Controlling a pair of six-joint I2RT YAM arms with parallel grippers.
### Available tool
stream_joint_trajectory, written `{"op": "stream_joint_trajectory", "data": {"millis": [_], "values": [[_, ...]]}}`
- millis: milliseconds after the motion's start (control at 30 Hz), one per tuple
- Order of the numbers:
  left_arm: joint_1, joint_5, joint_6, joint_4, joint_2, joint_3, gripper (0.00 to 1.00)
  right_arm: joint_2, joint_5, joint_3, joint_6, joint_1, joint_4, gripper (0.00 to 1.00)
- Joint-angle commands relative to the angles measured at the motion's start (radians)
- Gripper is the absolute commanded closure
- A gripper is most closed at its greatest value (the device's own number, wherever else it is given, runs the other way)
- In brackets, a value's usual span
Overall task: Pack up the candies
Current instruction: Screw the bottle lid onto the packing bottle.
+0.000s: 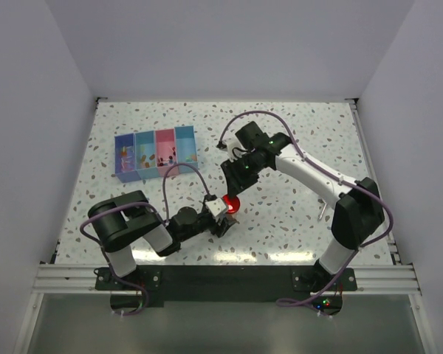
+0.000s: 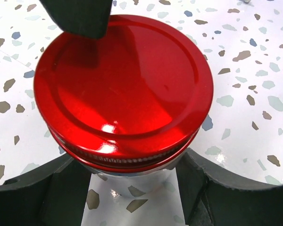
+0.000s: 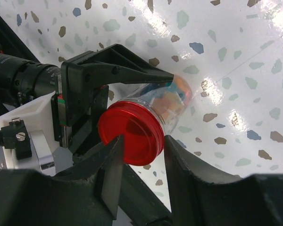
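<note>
A clear jar [image 3: 175,100] with a round red lid [image 2: 122,89] stands on the speckled table, and candies [image 3: 170,94] show through its glass. My left gripper [image 2: 131,184] reaches in from the side, its fingers [image 2: 194,181] closed against the glass below the lid. My right gripper [image 3: 141,141] comes down from above, open, with its jaws partly drawn in. One of its fingertips [image 2: 80,19] overlaps the lid's edge and seems to hover just over it. More candies [image 1: 151,156] lie in the tray.
The four-compartment tray [image 1: 118,156], in blue, teal and pink, sits at the back left of the table. White walls close in the table on three sides. Both arms meet near the table's middle, at the lid [image 1: 232,204].
</note>
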Motion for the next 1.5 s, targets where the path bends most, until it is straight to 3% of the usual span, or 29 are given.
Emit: {"op": "stream_joint_trajectory", "data": {"millis": [0, 133, 233, 600, 667, 800, 900, 967, 1000, 1100, 1300, 1467], "values": [[0.007, 0.003, 0.013, 0.228, 0.015, 0.017, 0.42, 0.008, -0.059, -0.002, -0.035, -0.003, 0.028, 0.59], [0.016, -0.002, 0.005, 0.228, 0.020, 0.017, 0.43, -0.005, -0.066, -0.042, -0.037, -0.003, 0.025, 0.74], [0.019, -0.006, 0.000, 0.222, 0.026, 0.023, 0.45, -0.037, -0.065, -0.083, -0.023, -0.003, 0.026, 0.79], [0.021, -0.029, -0.007, 0.205, 0.040, 0.028, 0.47, -0.224, -0.080, -0.218, 0.080, 0.001, -0.011, 0.87], [0.021, -0.019, -0.007, 0.205, 0.041, 0.028, 0.47, -0.238, -0.067, -0.206, 0.083, -0.002, -0.018, 0.84], [0.021, 0.003, -0.010, 0.202, 0.041, 0.029, 0.46, -0.216, -0.074, -0.157, 0.069, -0.037, 0.014, 0.60], [0.021, 0.008, -0.013, 0.199, 0.041, 0.029, 0.46, -0.177, -0.086, -0.092, 0.041, -0.037, 0.015, 0.57], [0.021, 0.012, -0.013, 0.198, 0.041, 0.029, 0.46, -0.146, -0.118, -0.077, 0.050, -0.037, 0.048, 0.62], [0.019, 0.011, -0.013, 0.198, 0.040, 0.028, 0.46, -0.141, -0.158, -0.080, 0.076, -0.037, 0.086, 0.73], [0.021, 0.008, -0.010, 0.195, 0.035, 0.029, 0.46, -0.144, -0.209, -0.098, 0.119, -0.038, 0.153, 0.89], [0.021, 0.001, -0.007, 0.190, 0.035, 0.028, 0.46, -0.115, -0.296, -0.144, 0.192, -0.037, 0.247, 1.00], [0.021, -0.002, -0.007, 0.190, 0.035, 0.028, 0.46, -0.107, -0.330, -0.163, 0.224, -0.037, 0.275, 1.00]]}}
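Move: The red lid already sits on the bottle; its middle is about 3 cm back of the right hand, level with it sideways and some 4 cm lower. The bottle is directly under the lid, its middle about 9 cm below the right hand. The candy box lies roughly 20 cm ahead of that hand, 25 cm to its left and 12 cm lower. From the left hand, already gripping the bottle, the lid is about 4 cm up, 1 cm ahead and 1 cm right. Right fingers close and sweep about 5 cm back at the lid, then rise forward-left, while left holds bottle. ##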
